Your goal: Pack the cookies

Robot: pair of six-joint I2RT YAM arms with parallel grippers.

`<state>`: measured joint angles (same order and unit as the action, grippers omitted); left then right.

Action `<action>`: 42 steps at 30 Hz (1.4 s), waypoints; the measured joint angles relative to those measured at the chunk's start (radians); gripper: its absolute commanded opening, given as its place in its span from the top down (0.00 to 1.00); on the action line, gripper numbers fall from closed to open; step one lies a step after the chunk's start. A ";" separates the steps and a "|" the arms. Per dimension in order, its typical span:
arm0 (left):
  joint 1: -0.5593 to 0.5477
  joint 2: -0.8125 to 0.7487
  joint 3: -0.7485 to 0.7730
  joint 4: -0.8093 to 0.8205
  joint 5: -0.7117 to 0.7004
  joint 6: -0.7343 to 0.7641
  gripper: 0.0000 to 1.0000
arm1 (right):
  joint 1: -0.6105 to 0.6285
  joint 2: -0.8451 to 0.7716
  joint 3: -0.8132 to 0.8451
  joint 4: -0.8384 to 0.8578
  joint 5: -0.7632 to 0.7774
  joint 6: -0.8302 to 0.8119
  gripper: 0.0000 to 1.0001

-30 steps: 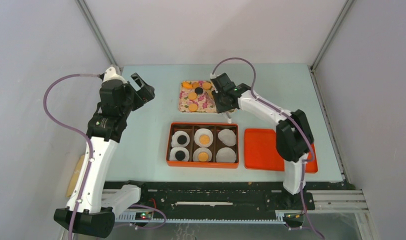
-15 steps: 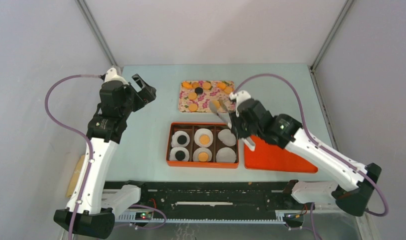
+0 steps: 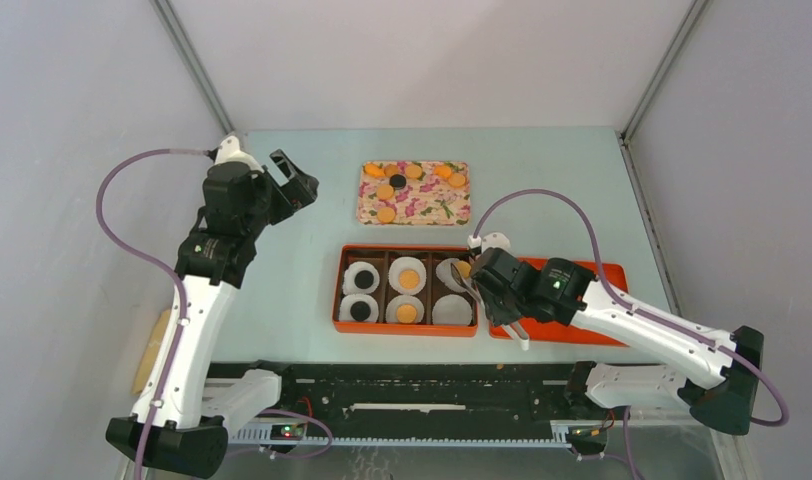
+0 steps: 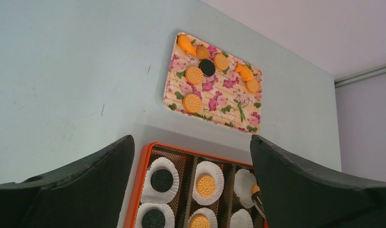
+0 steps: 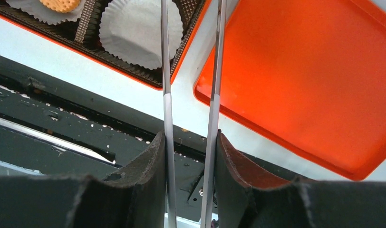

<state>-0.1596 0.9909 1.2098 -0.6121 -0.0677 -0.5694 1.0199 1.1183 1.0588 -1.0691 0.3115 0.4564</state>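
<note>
Several orange cookies (image 3: 386, 213) and a black one (image 3: 397, 181) lie on the flowered tray (image 3: 432, 205). The orange box (image 3: 338, 290) holds two black cookies (image 3: 362, 279) and two orange ones (image 3: 410, 280) in white paper liners. My right gripper (image 3: 494, 298) (image 5: 190, 137) is shut on metal tongs (image 5: 165, 71). The tongs' tips pinch an orange cookie (image 3: 464, 268) (image 4: 254, 189) over the box's top-right liner. The bottom-right liner (image 5: 134, 31) is bare. My left gripper (image 3: 297, 185) (image 4: 191, 142) hangs open above the table, left of the tray.
The orange lid (image 3: 610, 280) (image 5: 300, 71) lies flat just right of the box, under my right arm. The black rail (image 3: 432, 385) runs along the near table edge. Grey walls close in both sides and the back.
My right arm has swung from the flowered tray down to the box's right end, carrying an orange cookie in the tongs. The left arm has barely moved.
</note>
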 measured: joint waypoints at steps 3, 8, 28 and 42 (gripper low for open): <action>0.000 -0.005 0.000 0.000 0.000 0.000 0.04 | 0.003 0.002 -0.004 0.006 0.005 0.004 0.81; 0.000 -0.018 0.000 0.000 -0.003 0.000 0.04 | 0.003 0.028 -0.004 0.025 0.005 0.004 0.64; 0.000 -0.023 0.000 0.004 0.003 0.001 0.04 | 0.004 0.039 0.050 0.085 0.049 -0.008 0.45; 0.000 -0.023 0.000 0.005 0.014 0.001 0.04 | -0.069 0.140 0.080 0.145 0.053 -0.037 0.31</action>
<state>-0.1596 0.9680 1.2098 -0.6075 -0.0536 -0.5682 0.9508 1.2587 1.1393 -0.9241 0.3649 0.4194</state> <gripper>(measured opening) 0.963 0.631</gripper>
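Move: The cookie already held in the tongs is at the empty far-right paper cup, about 9 cm ahead of the right hand, 8 cm to its left and 12 cm below. The empty near-right cup lies some 8 cm nearer than that cup. The far-middle cup, holding a light cookie, stands 10 cm to its left. The orange tray's middle is 4 cm ahead of the right hand and 12 cm to its right. From the left hand the far-right cup is about 32 cm right, 7 cm back and 28 cm below. The cookie in the tongs is lowered about 1 cm and eased forward-left at the far-right cup, then let go as the right fingers open clearly. The right hand next rises some 8 cm, forward and left, tipping up about 15 degrees, and drops quickly back about 6 cm with most of that tilt undone, fingers staying open. ##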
